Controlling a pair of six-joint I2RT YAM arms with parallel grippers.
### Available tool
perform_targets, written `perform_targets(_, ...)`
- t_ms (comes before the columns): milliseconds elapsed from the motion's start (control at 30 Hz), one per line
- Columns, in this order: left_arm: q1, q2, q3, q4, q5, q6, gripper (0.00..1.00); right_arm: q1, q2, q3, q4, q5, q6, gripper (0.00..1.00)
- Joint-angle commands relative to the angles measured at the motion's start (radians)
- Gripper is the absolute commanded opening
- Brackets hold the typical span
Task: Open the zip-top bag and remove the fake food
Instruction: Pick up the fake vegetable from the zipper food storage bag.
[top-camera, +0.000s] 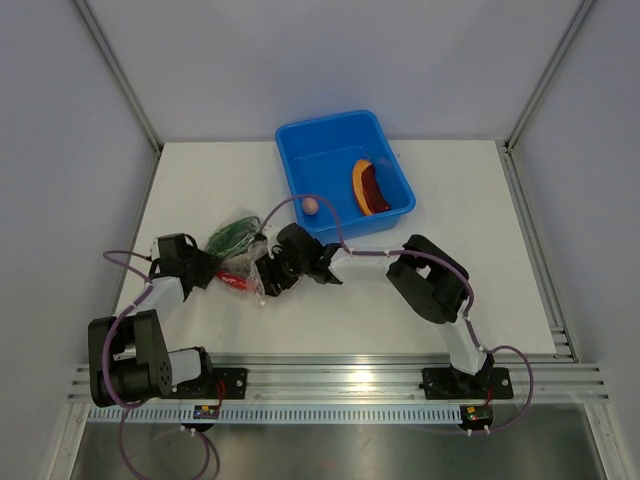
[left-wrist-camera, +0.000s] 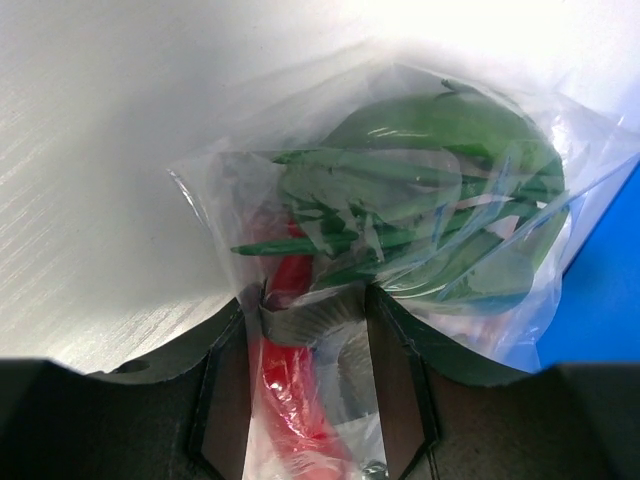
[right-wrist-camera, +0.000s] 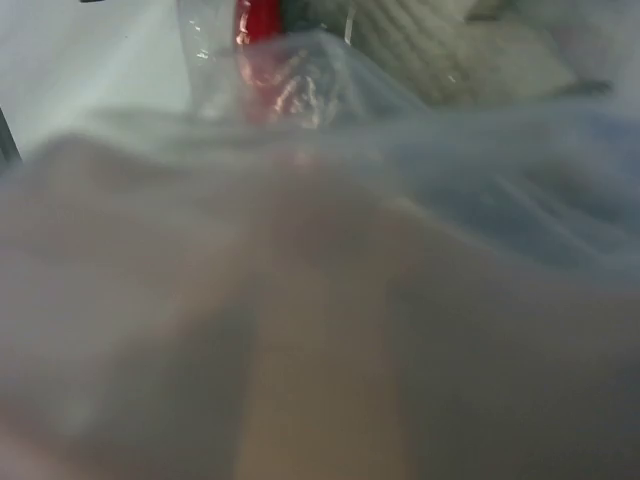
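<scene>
The clear zip-top bag lies left of centre on the white table, between the two arms. My left gripper is shut on one end of it, with a red chilli and a grey fish inside the plastic between the fingers. Green fake food fills the far part of the bag. My right gripper is at the bag's right side. Crinkled film covers the right wrist view and hides its fingers; only the red chilli and the grey fish show at the top.
A blue tub stands at the back, right of the bag, holding a pale pink egg and a hot dog in an orange bun. An aluminium rail runs along the near edge. Grey walls enclose the table.
</scene>
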Motion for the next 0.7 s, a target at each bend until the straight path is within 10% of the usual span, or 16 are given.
perform_targets(0, 0.005, -0.01, -0.013, 0.023, 0.032, 0.004, 0.47, 0.056, 0.019, 0.072, -0.044, 0.056, -0.078, 0.61)
perform_targets(667, 0.005, -0.007, 0.0, 0.003, 0.038, 0.01, 0.47, 0.107, 0.103, 0.192, -0.23, 0.173, -0.193, 0.29)
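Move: The red pepper, still in the bag, has its middle about 6 cm to the left of my right hand, level with it fore and aft and some 2 cm lower. Its neighbours, from the same hand: the woven beige piece some 4 cm ahead and 5 cm left, the green vegetable about 11 cm ahead and 7 cm left. From my left hand, which keeps hold of the bag, the pepper's middle lies roughly 5 cm back and 5 cm right. I slide my right hand, at the bag's open mouth with plastic across its view, some 3 cm left and back towards the near end of the red pepper, then ease down about 1.5 cm and a little forward, tipping the fingers roughly 10 degrees further down while closing them to about half their starting gap. My left hand stays put, still pinching the bag. ##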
